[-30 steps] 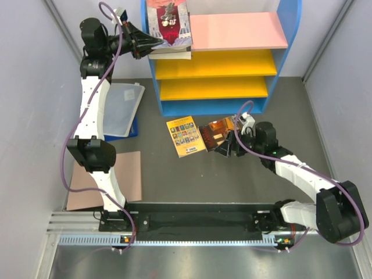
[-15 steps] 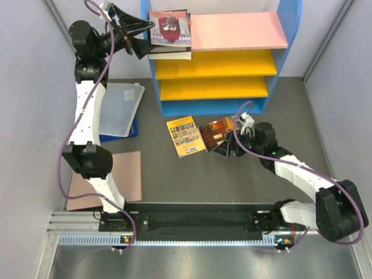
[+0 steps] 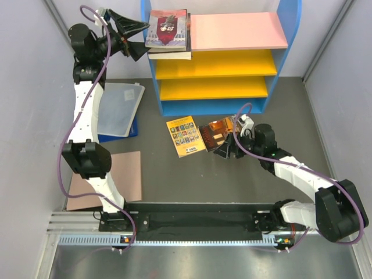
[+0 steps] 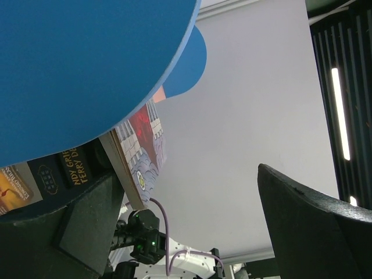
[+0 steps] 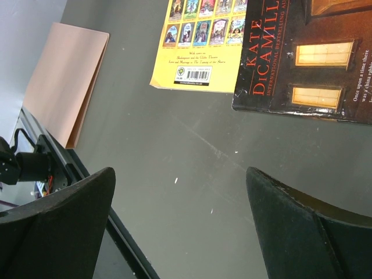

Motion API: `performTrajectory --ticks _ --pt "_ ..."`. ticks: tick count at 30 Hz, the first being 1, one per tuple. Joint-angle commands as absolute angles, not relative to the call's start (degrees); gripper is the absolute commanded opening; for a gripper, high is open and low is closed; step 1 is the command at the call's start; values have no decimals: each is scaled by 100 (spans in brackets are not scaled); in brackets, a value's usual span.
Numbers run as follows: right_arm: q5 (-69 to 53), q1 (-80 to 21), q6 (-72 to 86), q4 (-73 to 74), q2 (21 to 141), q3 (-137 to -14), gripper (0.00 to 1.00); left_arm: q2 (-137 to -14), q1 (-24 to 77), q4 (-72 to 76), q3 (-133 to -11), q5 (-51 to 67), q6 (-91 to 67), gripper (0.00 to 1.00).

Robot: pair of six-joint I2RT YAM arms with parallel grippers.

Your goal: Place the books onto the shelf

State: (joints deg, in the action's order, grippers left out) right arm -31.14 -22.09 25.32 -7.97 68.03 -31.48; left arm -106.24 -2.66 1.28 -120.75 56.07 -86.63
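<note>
The shelf stands at the back, blue-framed with a pink top board. A stack of three books lies on that board's left end, the pale one with a dark-red figure on top. My left gripper is open just left of the stack, holding nothing; its wrist view shows the book spines beside the shelf's blue side. A yellow book and a dark orange-glow book lie on the floor. My right gripper hovers open at the dark book's near edge, next to the yellow one.
A translucent folder on a blue board lies left of the shelf. A brown cardboard sheet rests near the left arm's base. Grey walls close in on both sides, and a rail runs along the near edge.
My left gripper opened, let go of the pale book, and drew back to the left; the book now rests on the stack. The right arm has hardly moved.
</note>
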Motion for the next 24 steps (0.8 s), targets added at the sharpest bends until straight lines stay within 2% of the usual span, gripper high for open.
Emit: performTrajectory --ticks 1,8,19,24 --pt "-3155 -2311 2558 -1116 6715 -3164 93 -10371 -299 -174 -12155 5748 -8333 99" --pt "-3164 -2347 2602 -1142 6715 -3208 94 -10020 -308 -649 -11646 5871 -7841 99" --pt "-3191 -2417 2654 -1248 6732 -3164 94 -9932 -404 -2986 -11865 5451 -5627 99" --pt "-3182 -2443 2663 -1301 6794 -3164 94 -9510 -387 -3305 -11533 5072 -4730 99"
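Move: The yellow book lies flat on the table, far below the left hand: about 17 cm to its right, 7 cm nearer the base and some 50 cm down. The brown book is about 14 cm to the right of the yellow one and 2 cm farther out. The stack on the shelf top is about 8 cm right of the left hand, 5 cm ahead and slightly below. From the right hand, the yellow book is roughly 12 cm ahead, 14 cm left and 12 cm below. With its fingers still wide open and empty, the left hand sinks beside the left end of the book stack, slowly at first and then faster, some 8 cm down towards the level of the yellow book, easing only slightly back and left. As it goes down the wrist tips the rightward-pointing fingers from a little above level to a little below, about 15 to 20 degrees, so that the hand ends lower than the stack. ##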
